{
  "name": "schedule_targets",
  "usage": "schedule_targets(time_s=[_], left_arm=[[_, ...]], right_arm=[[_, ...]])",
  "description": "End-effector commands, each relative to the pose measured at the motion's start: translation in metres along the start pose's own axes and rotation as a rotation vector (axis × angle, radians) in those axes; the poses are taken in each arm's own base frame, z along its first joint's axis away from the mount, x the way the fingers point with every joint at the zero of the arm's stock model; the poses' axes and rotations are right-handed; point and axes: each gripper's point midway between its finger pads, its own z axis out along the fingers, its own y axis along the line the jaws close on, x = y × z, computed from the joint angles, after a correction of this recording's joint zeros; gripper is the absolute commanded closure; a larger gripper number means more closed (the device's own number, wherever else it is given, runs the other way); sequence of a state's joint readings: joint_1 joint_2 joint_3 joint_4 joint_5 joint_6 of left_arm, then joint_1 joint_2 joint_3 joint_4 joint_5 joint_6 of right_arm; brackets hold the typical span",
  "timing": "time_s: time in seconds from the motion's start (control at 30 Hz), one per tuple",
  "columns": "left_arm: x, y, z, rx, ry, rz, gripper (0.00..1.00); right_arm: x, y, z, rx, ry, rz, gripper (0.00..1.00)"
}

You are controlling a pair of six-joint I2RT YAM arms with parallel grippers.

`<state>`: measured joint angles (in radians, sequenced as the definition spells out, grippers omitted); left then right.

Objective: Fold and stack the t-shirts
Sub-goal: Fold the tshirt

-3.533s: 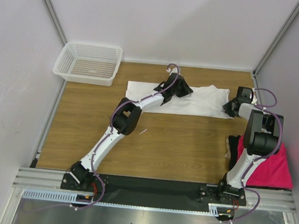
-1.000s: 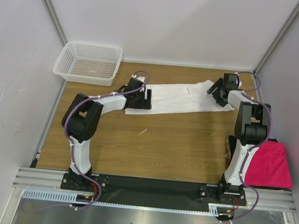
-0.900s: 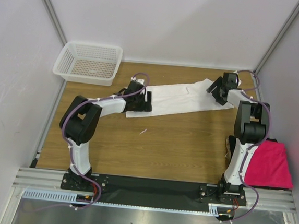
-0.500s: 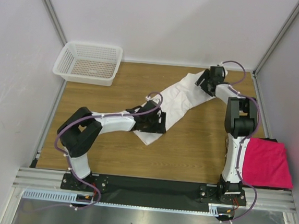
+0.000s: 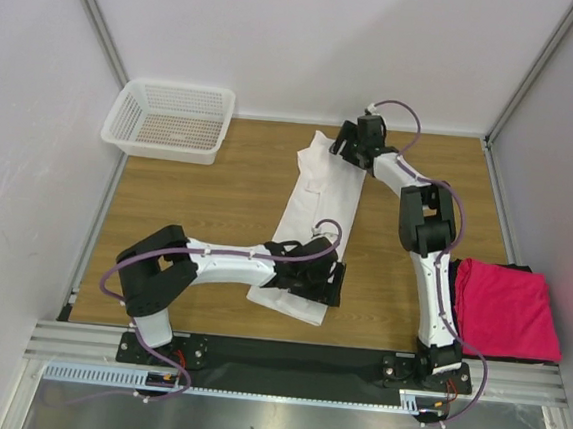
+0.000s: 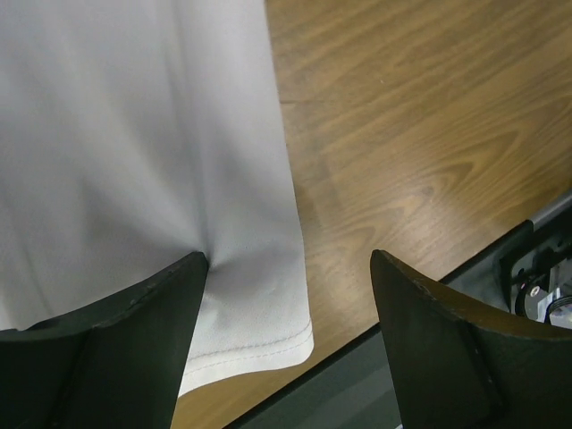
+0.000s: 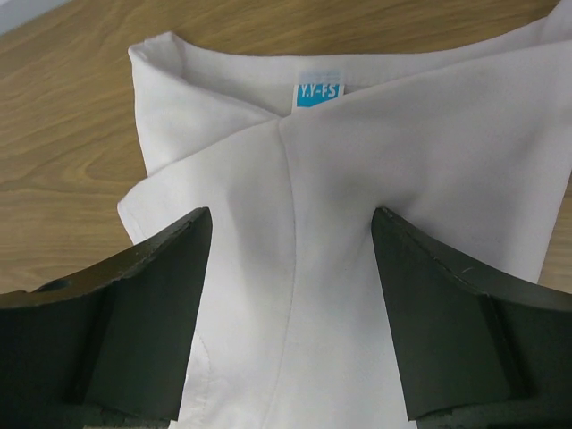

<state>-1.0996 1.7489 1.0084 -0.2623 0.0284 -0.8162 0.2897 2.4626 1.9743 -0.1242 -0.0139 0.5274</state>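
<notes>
The white t-shirt (image 5: 314, 192), folded into a long strip, runs from the back of the table toward the near edge. My left gripper (image 5: 328, 283) is at its near end, open; one finger presses a dimple into the white t-shirt (image 6: 134, 134) beside its hem corner, the other finger (image 6: 429, 331) is over bare wood. My right gripper (image 5: 353, 146) is at the far end, open, both fingers resting on the white t-shirt (image 7: 447, 134) just below the collar and its blue tag (image 7: 318, 91). A folded pink t-shirt (image 5: 509, 312) lies on a black one (image 5: 451, 279) at the right.
A white mesh basket (image 5: 169, 119) stands at the back left corner. White walls with metal posts close in the table on three sides. A black strip and metal rail (image 5: 284, 360) run along the near edge, close to the shirt's hem.
The white shirt has swung from lying across the back to running front to back. My left gripper slid toward the near edge; my right gripper slid left along the back.
</notes>
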Motion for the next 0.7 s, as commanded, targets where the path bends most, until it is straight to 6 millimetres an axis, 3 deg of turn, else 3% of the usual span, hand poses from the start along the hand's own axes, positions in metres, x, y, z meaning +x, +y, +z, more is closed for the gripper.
schedule_targets(time_s=[0.0, 0.2, 0.43, 0.67], left_arm=[[0.081, 0.042, 0.008, -0.151, 0.265, -0.010, 0.18], [0.082, 0.029, 0.008, -0.117, 0.266, 0.009, 0.18], [0.079, 0.017, 0.007, -0.113, 0.261, 0.018, 0.18], [0.078, 0.020, 0.005, -0.128, 0.249, 0.009, 0.18]], right_arm=[[0.051, 0.006, 0.014, 0.013, 0.134, -0.045, 0.22], [0.061, 0.038, 0.022, -0.032, 0.145, -0.084, 0.21], [0.075, 0.060, 0.027, -0.078, 0.159, -0.077, 0.21], [0.076, 0.066, 0.025, -0.089, 0.156, -0.098, 0.21]])
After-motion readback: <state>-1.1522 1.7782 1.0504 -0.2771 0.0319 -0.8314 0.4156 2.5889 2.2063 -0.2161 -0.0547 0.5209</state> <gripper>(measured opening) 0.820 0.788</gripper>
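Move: The folded white t-shirt lies slanted between the hands. Its middle is some 19 cm ahead and 3 cm left of the left hand, whose pad is already on the cloth; its near end is about 5 cm back and 8 cm left. From the right hand, also on the cloth, the middle is roughly 25 cm back and 5 cm left. The shirt's far corner is some 4 cm ahead and 7 cm left of that hand, and the white basket about 52 cm left and 3 cm ahead. Fingers still open on the cloth, the right hand drags the far end 9 cm left; the left eases back-right. ##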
